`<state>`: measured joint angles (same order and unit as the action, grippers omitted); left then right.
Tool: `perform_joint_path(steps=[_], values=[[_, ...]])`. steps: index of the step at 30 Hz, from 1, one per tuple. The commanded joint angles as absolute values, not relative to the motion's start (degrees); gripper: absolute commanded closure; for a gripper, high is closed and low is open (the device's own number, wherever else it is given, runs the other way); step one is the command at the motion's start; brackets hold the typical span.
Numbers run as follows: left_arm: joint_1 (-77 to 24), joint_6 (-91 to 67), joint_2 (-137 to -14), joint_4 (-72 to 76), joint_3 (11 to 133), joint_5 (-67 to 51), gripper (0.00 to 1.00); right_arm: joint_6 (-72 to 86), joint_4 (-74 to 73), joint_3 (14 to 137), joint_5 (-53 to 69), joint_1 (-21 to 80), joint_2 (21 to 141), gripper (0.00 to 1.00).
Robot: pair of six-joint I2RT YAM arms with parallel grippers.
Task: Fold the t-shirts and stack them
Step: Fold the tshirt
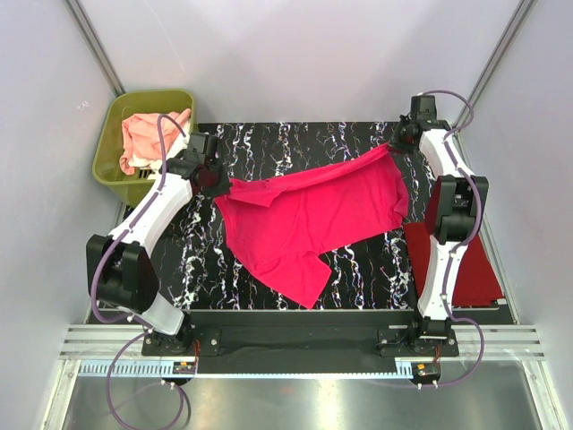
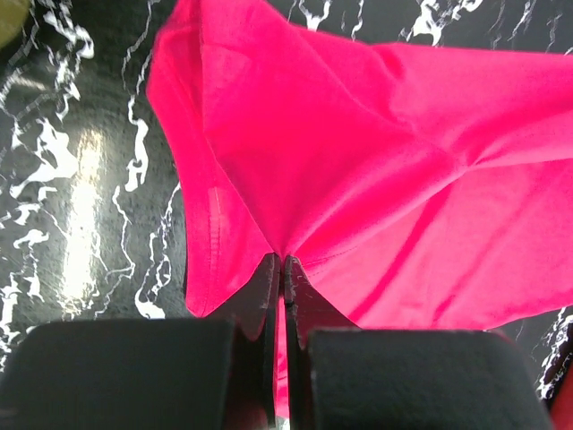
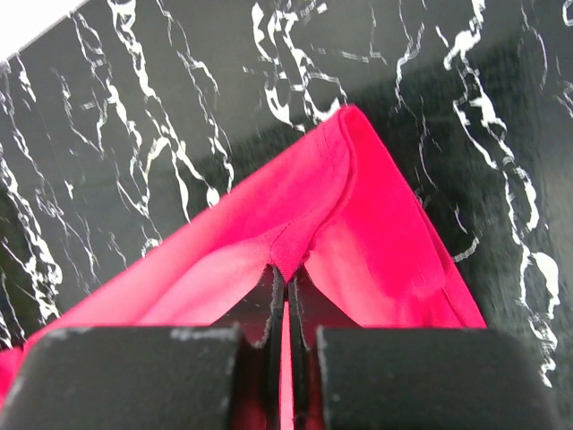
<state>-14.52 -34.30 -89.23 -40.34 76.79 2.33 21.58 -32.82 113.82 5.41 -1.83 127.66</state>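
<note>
A hot pink t-shirt (image 1: 309, 215) hangs stretched between my two grippers over the black marbled table (image 1: 358, 278), its lower part trailing on the surface. My left gripper (image 1: 218, 182) is shut on the shirt's left edge; in the left wrist view the cloth (image 2: 358, 161) fans out from the pinched jaws (image 2: 282, 262). My right gripper (image 1: 394, 143) is shut on a seamed corner at the far right, shown in the right wrist view (image 3: 288, 271) with the pink fabric (image 3: 358, 233) folding away from it. A darker red t-shirt (image 1: 466, 260) lies flat at the table's right side.
An olive-green tub (image 1: 112, 157) stands off the table's far left corner, holding a peach-pink shirt (image 1: 148, 134) and a bit of white cloth (image 1: 148, 163). White walls close in on the back, left and right. The left arm's cable loops over the tub.
</note>
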Motion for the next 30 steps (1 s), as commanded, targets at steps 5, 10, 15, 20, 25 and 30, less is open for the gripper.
perform_joint_path(steps=[5,10,15,20,25,30], values=[[-15.12,-35.95,-87.28,-37.88,74.53,-1.49,1.0,19.25,-33.31,110.48,3.61,-1.76,122.08,0.97],[-15.29,-35.68,-87.45,-37.97,73.48,-1.67,1.0,19.42,-33.49,110.21,3.61,-1.76,122.61,0.96],[-15.56,-36.03,-87.1,-37.71,72.34,-2.02,1.0,19.51,-33.4,109.51,3.17,-1.76,122.78,0.94],[-16.43,-35.69,-86.84,-37.18,71.37,-2.29,1.0,19.34,-33.57,109.34,2.81,-1.76,122.96,0.92],[-17.48,-33.76,-84.74,-39.54,71.1,1.83,0.69,18.28,-36.73,107.76,-1.56,-1.76,122.09,0.77],[-18.63,-29.1,-79.64,-41.83,75.23,6.94,0.41,15.3,-34.11,102.31,-12.28,-1.76,118.83,0.53]])
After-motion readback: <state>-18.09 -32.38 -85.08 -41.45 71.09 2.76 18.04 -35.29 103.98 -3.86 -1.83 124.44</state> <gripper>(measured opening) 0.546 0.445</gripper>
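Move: Both closed grippers hold the t-shirt's far edge in the air. The left hand's landing spot is lying cloth about 2 cm back, 2 cm right and 10 cm below it; the t-shirt's middle is 24 cm right and 6 cm back, the green basket 28 cm left and 15 cm ahead. The right hand's landing spot is 2 cm back, straight in line and some 7 cm below; the red pad is 39 cm back and 11 cm right. Both hands keep their pinch on the far edge at first and ease it down and back over the lying cloth, then let go. The left sinks about 3 cm, drifting back and slightly right, opens halfway late and starts rising while still drawing back. The right cracks open slowly, then opens nearly halfway as it speeds back, down and right, some 5 cm back in all, its wrist tipping further down. ##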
